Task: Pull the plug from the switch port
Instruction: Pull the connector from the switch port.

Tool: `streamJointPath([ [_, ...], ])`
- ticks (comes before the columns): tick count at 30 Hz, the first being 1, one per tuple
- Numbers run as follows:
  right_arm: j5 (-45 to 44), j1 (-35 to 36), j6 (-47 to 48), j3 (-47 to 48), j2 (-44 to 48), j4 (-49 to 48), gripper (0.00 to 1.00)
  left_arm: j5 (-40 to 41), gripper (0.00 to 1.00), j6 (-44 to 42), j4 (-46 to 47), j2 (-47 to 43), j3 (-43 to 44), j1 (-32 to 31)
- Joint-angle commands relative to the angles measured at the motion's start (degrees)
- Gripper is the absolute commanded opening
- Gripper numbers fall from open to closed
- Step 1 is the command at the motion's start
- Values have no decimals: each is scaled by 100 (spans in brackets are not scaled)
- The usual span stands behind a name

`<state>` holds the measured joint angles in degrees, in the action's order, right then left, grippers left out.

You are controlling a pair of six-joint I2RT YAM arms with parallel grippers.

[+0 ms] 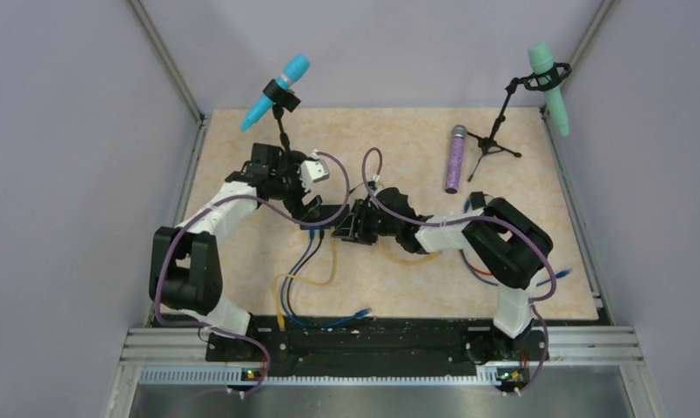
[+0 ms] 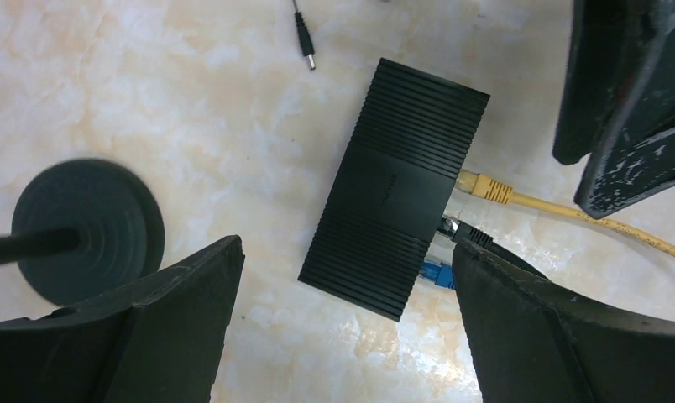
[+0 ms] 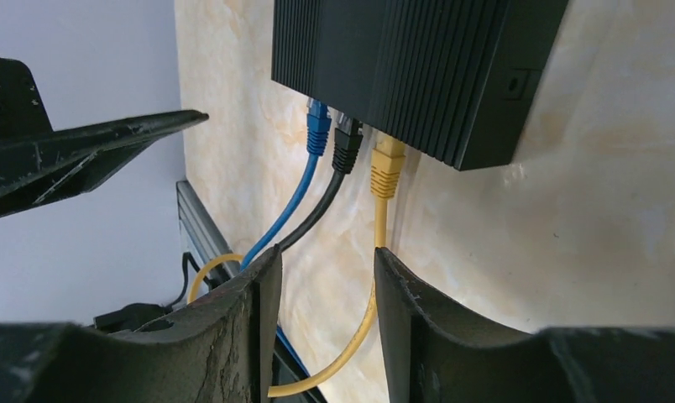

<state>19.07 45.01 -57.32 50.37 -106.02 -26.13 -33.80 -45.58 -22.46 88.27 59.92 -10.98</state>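
The switch [image 2: 397,185] is a flat ribbed black box lying on the table. Three plugs sit in its port row: yellow [image 3: 388,168], black [image 3: 347,143] and blue [image 3: 318,126]. My left gripper [image 2: 347,252] hovers just above the switch, open wide, its fingers to either side of the box's near end and touching nothing. My right gripper [image 3: 326,256] points at the port side, a short way back from the plugs. Its jaws are partly open with nothing between them. The yellow cable [image 3: 363,327] runs along the table behind the gap. From above, both grippers [image 1: 312,209] [image 1: 351,225] cover the switch.
A round black stand base [image 2: 86,231] sits close to the left finger. A loose barrel connector [image 2: 305,38] lies beyond the switch. A blue microphone [image 1: 277,91] and a green microphone [image 1: 551,74] stand at the back; a purple microphone [image 1: 455,158] lies near them. Cable loops [image 1: 307,279] trail toward the front rail.
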Motion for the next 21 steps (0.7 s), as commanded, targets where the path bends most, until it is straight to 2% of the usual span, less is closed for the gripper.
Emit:
streamJointPath([
  [1, -40, 62, -251, 214, -260, -654, 44, -571, 99, -1054, -852, 344, 617, -54],
  [10, -133, 69, -587, 250, -695, -971, 47, 4, 99, -1825, -2115, 1161, 1247, -255],
  [21, -11, 22, -735, 273, -904, -1259, 47, 984, 99, -1779, -2066, 1632, 1290, -583],
])
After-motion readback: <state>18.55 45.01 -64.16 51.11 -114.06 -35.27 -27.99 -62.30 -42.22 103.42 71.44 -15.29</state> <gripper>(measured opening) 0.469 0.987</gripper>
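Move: Ahead of the right hand by about 3 cm, 2 cm to its left and 4 cm below, sits the yellow plug in the switch's back-facing side; the black plug is 2 to 3 cm left of the yellow one, the blue plug about 5 cm left of it. From the left hand the switch's middle lies roughly 3 cm back, 5 cm right and 8 cm down, and the stand's round base some 10 cm ahead, 3 cm left and 9 cm down. Sinking about 6 cm and drawing back some 2 cm, the wide-open left hand comes down over the left part of the switch, tipping its fingers steeper and turning roughly 15 degrees clockwise. The right hand, still partly open, eases down 2.5 cm and slightly forward and left to bring its fingertips towards the yellow plug, without gripping yet. ##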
